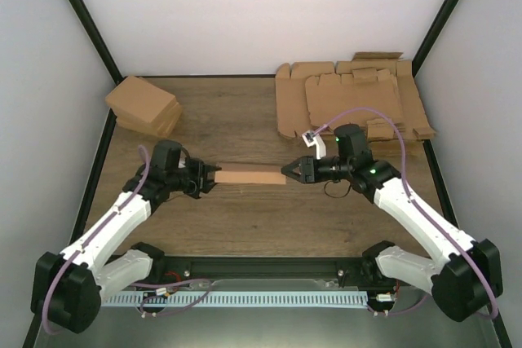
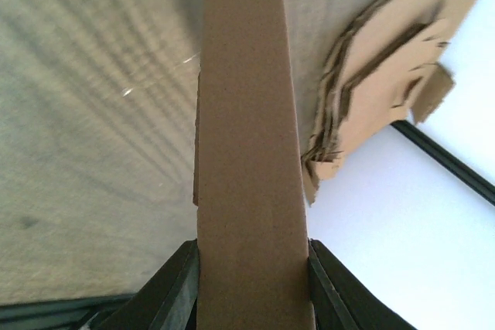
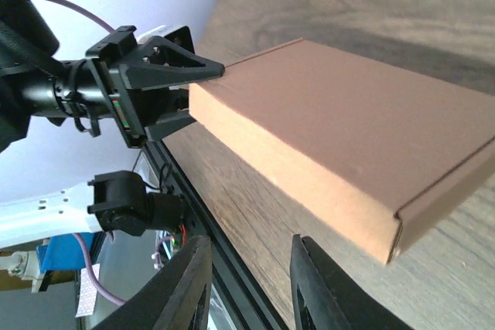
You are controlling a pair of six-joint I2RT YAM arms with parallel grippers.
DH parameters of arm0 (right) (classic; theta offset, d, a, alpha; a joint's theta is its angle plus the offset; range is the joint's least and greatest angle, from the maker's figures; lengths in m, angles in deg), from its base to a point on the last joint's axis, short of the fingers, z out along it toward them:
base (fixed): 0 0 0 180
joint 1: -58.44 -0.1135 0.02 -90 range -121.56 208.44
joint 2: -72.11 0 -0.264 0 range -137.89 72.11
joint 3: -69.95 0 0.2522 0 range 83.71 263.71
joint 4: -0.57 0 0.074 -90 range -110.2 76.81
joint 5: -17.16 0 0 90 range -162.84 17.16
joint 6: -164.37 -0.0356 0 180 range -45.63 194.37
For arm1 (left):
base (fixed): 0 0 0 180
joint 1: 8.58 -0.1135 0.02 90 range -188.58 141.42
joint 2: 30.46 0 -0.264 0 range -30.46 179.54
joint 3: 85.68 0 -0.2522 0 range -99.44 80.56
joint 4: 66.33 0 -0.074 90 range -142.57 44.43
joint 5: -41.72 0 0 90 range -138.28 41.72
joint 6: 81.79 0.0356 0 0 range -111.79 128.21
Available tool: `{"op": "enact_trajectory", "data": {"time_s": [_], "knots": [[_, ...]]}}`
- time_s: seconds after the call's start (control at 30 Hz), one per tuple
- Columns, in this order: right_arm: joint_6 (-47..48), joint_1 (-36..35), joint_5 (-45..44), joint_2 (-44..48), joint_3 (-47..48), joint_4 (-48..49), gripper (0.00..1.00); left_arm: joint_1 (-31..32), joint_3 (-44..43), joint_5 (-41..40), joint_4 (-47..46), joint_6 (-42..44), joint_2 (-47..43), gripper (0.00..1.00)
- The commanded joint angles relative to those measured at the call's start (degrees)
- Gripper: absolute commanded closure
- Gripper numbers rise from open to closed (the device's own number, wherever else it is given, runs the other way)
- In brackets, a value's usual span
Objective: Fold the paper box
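Observation:
The paper box (image 1: 251, 174) is a flat, closed brown carton lying lengthwise between the two arms at mid-table. My left gripper (image 1: 210, 175) holds its left end. In the left wrist view the box (image 2: 247, 152) fills the gap, and both black fingers (image 2: 179, 284) press on its sides. My right gripper (image 1: 287, 172) is at the box's right end. In the right wrist view its jaws (image 3: 249, 268) stand apart with only tabletop between them. There the box (image 3: 348, 144) lies just beside the right finger, and the left gripper (image 3: 197, 75) clamps its far end.
A thick pile of flat die-cut cardboard sheets (image 1: 351, 99) lies at the back right, also seen in the left wrist view (image 2: 379, 59). A pile of compact brown cartons (image 1: 145, 106) sits at the back left. Black frame posts and white walls bound the wooden table (image 1: 245, 132).

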Motion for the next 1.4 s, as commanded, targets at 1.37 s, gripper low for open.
{"op": "enact_trajectory", "data": {"time_s": [1.37], "knots": [[7.6, -0.1, 9.3, 1.4, 14.0, -8.4, 0.69, -62.1, -52.0, 34.4, 10.3, 72.3, 39.6, 0.88]]}}
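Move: The left hand grips the left end of the folded paper box, whose middle lies about 8 cm to its right and some 4 cm lower. The stack of folded boxes stands about 22 cm ahead of this hand, 23 cm to its left and 8 cm lower. From the empty right hand, that stack is roughly 24 cm ahead, 43 cm left and 15 cm below; the held box is level ahead, 11 cm left and 9 cm lower. Still pinching the box by its end, the left hand swings it quickly left and forward, rising as it goes, then mostly left and up to bring it over the stack: about 35 cm left, 17 forward and 16 up overall, the wrist tipping up some 45 degrees. The right hand, free of the box, rises about 7 cm with its opening unchanged. ##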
